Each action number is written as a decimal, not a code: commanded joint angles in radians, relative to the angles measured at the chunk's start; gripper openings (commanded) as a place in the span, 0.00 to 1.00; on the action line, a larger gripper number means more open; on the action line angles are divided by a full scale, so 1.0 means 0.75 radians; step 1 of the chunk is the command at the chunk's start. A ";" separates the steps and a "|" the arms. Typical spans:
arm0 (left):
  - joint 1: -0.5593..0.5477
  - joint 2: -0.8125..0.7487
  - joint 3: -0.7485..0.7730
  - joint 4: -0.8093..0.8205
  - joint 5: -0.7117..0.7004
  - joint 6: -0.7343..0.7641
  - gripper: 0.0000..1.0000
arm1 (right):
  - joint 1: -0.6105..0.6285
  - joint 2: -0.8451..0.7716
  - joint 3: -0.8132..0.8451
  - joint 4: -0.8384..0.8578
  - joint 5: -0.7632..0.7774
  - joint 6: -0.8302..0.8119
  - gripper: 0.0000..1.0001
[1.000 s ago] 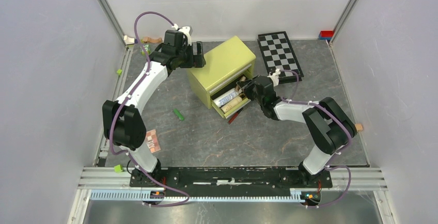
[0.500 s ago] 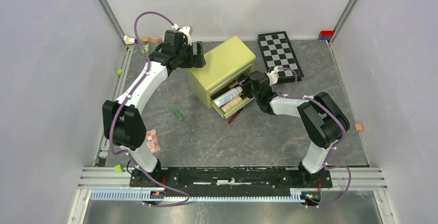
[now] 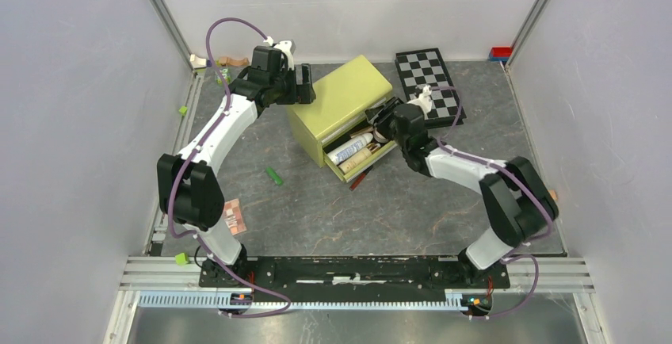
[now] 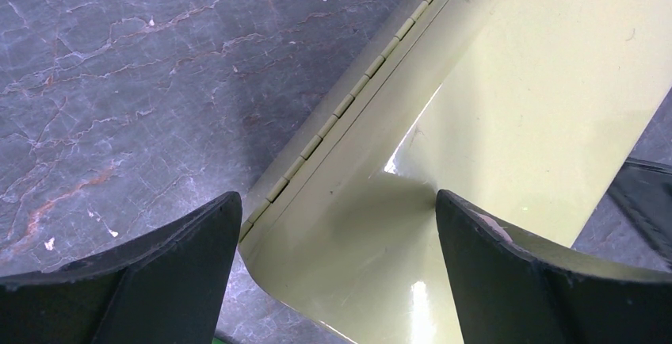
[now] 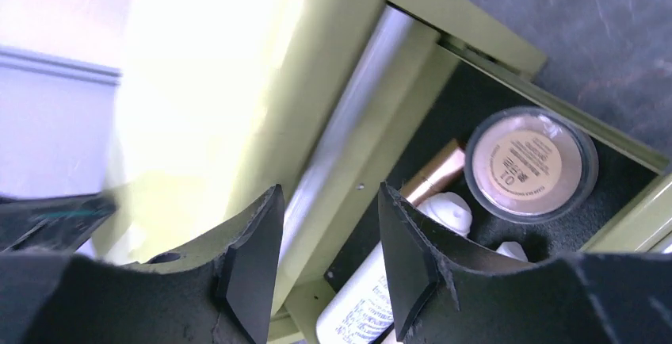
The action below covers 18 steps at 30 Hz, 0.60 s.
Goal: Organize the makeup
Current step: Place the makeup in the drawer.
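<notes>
A pale green box (image 3: pixel 339 94) stands mid-table with its drawer (image 3: pixel 360 156) pulled out. In the drawer lie a white tube (image 5: pixel 366 303), a beige gold-capped bottle (image 5: pixel 433 174) and a tan jar (image 5: pixel 530 163). My right gripper (image 5: pixel 329 195) hovers over the drawer's right end (image 3: pixel 386 127), open, with nothing between its fingers. My left gripper (image 4: pixel 337 201) is open and straddles the box's back left corner (image 3: pixel 304 87). A red stick (image 3: pixel 357 178) lies under the drawer front. A pink-brown palette (image 3: pixel 233 216) sits by the left arm.
A green stick (image 3: pixel 273 175) lies on the table left of the drawer. A checkerboard (image 3: pixel 432 82) lies at the back right. Small blocks (image 3: pixel 182 110) lie along the left rail, and more small items (image 3: pixel 227 63) sit at the back left corner.
My right gripper has risen a little above the drawer's right end, and its jaws have spread wider. The left arm has not moved.
</notes>
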State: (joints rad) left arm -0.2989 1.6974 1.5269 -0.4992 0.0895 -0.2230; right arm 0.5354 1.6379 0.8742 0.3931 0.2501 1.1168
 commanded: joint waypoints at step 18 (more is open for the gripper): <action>0.000 -0.098 0.008 0.015 -0.068 0.039 0.97 | 0.169 -0.627 -0.323 -0.273 -0.058 -0.741 0.53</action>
State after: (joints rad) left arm -0.2989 1.6955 1.5269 -0.4992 0.0807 -0.2195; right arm 0.5762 1.2198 0.6102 0.1757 0.2298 0.6804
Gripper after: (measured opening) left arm 0.972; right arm 0.529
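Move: The red pen, lying under the drawer's front edge, is about 15 cm back, 3 cm left and 13 cm below the right hand. The drawer front's middle is some 10 cm back, level sideways and 8 cm down. The round compact sits 3 cm back, 3 cm right and 8 cm below; the white tube is 7 cm back, 6 cm left. From the left hand, the pen lies roughly 20 cm back, 16 cm right and 20 cm below. Touching nothing, its half-open fingers already clear of the compact, the right hand arcs out of the drawer: up about 6 cm, then back some 10 cm and right about 5, sinking again to nearly its starting height in front of the drawer, towards the red pen. Its left side dips some 25 degrees as it yaws counter-clockwise. ##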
